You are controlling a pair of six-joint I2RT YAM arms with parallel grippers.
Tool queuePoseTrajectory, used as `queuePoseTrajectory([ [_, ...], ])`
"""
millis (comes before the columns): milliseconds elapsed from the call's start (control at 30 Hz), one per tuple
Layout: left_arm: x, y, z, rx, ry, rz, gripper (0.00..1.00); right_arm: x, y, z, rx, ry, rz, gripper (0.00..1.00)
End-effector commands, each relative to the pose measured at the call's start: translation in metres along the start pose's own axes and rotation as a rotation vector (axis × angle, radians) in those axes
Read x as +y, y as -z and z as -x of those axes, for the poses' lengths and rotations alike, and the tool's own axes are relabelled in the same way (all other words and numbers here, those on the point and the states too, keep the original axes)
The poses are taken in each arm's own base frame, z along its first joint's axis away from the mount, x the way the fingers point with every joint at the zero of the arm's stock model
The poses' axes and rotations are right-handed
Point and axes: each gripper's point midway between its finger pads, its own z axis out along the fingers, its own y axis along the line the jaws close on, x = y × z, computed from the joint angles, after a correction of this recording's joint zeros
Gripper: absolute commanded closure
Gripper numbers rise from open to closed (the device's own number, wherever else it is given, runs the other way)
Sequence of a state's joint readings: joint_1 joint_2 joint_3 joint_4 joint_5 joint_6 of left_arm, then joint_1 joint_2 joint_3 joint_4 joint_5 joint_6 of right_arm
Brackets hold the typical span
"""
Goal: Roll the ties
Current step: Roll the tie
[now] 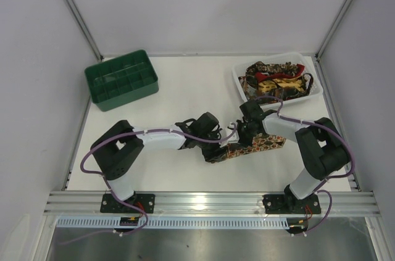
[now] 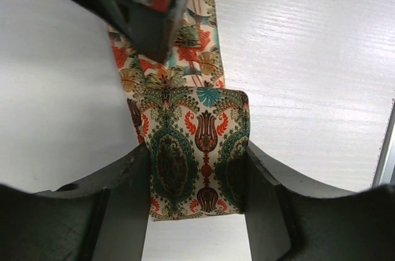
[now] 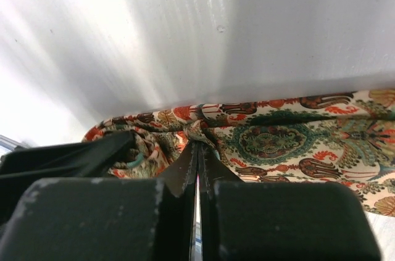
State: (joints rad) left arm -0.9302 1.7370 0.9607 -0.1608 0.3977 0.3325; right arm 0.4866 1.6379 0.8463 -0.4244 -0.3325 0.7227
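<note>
One tie (image 1: 266, 143), a paisley print in green, red and cream, lies flat on the table between the arms. Its near end is folded over into a thick pad (image 2: 196, 150). My left gripper (image 2: 197, 211) is opening at that pad's two side edges, both fingers touching the fabric; in the top view it (image 1: 219, 144) is at the tie's left end. My right gripper (image 3: 199, 144) is shut, its tips in a puckered gather of the tie (image 3: 278, 140). In the top view it (image 1: 247, 132) is just right of the left gripper. More ties (image 1: 274, 81) lie heaped in a white tray.
The white tray (image 1: 316, 88) stands at the back right. A green compartmented crate (image 1: 121, 79) stands at the back left. White walls and metal frame posts close in the table on three sides.
</note>
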Motion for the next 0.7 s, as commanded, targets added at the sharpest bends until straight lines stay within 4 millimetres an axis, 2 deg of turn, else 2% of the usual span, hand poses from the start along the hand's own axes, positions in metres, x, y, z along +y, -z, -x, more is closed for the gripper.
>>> queuePoseTrajectory([
  [0,-0.008,0.003,-0.005,0.014,-0.044,-0.015,0.41,-0.013,-0.001,0.007,-0.052,-0.035,-0.059,1.0],
  [200,0.002,0.006,-0.004,0.028,0.006,0.051,0.25,-0.007,0.001,0.007,-0.046,-0.02,-0.032,1.0],
  [367,0.014,0.011,0.012,-0.011,0.039,0.118,0.16,-0.003,0.005,0.006,-0.048,-0.001,-0.02,1.0],
  [467,0.019,0.022,0.028,-0.067,0.049,0.165,0.12,-0.003,0.007,0.006,-0.052,0.009,-0.019,1.0],
  [567,0.022,0.038,0.043,-0.123,0.053,0.198,0.04,-0.002,0.008,0.006,-0.053,0.016,-0.011,1.0],
  [600,0.021,0.048,0.053,-0.161,0.052,0.207,0.02,-0.001,0.008,0.007,-0.055,0.019,-0.007,1.0],
  [667,0.019,0.058,0.059,-0.198,0.054,0.21,0.02,0.002,0.009,0.007,-0.057,0.022,0.004,1.0],
])
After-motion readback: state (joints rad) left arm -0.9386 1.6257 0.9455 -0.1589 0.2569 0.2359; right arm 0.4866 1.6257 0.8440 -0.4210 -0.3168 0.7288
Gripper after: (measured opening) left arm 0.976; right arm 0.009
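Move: The rolled end of the tie is already between the left fingers, practically at the left hand point. The right hand's shut tips stand on the tie some 7 cm to the left hand's right and 2 cm farther out. From those right tips the roll lies about 7 cm left and 2 cm back. The middle of the flat, unrolled stretch is roughly 10 cm right of the right tips and level with them. The rolled tie end is let go: the left fingers spread from about half open to fully open while the hand settles barely half a centimetre. The left hand then lifts off, rising to about 3 cm above its start and easing nearly 2 cm forward, turning some 10 degrees counter-clockwise. The right hand stays in place, its closed tips still pinning the tie beside the roll. ##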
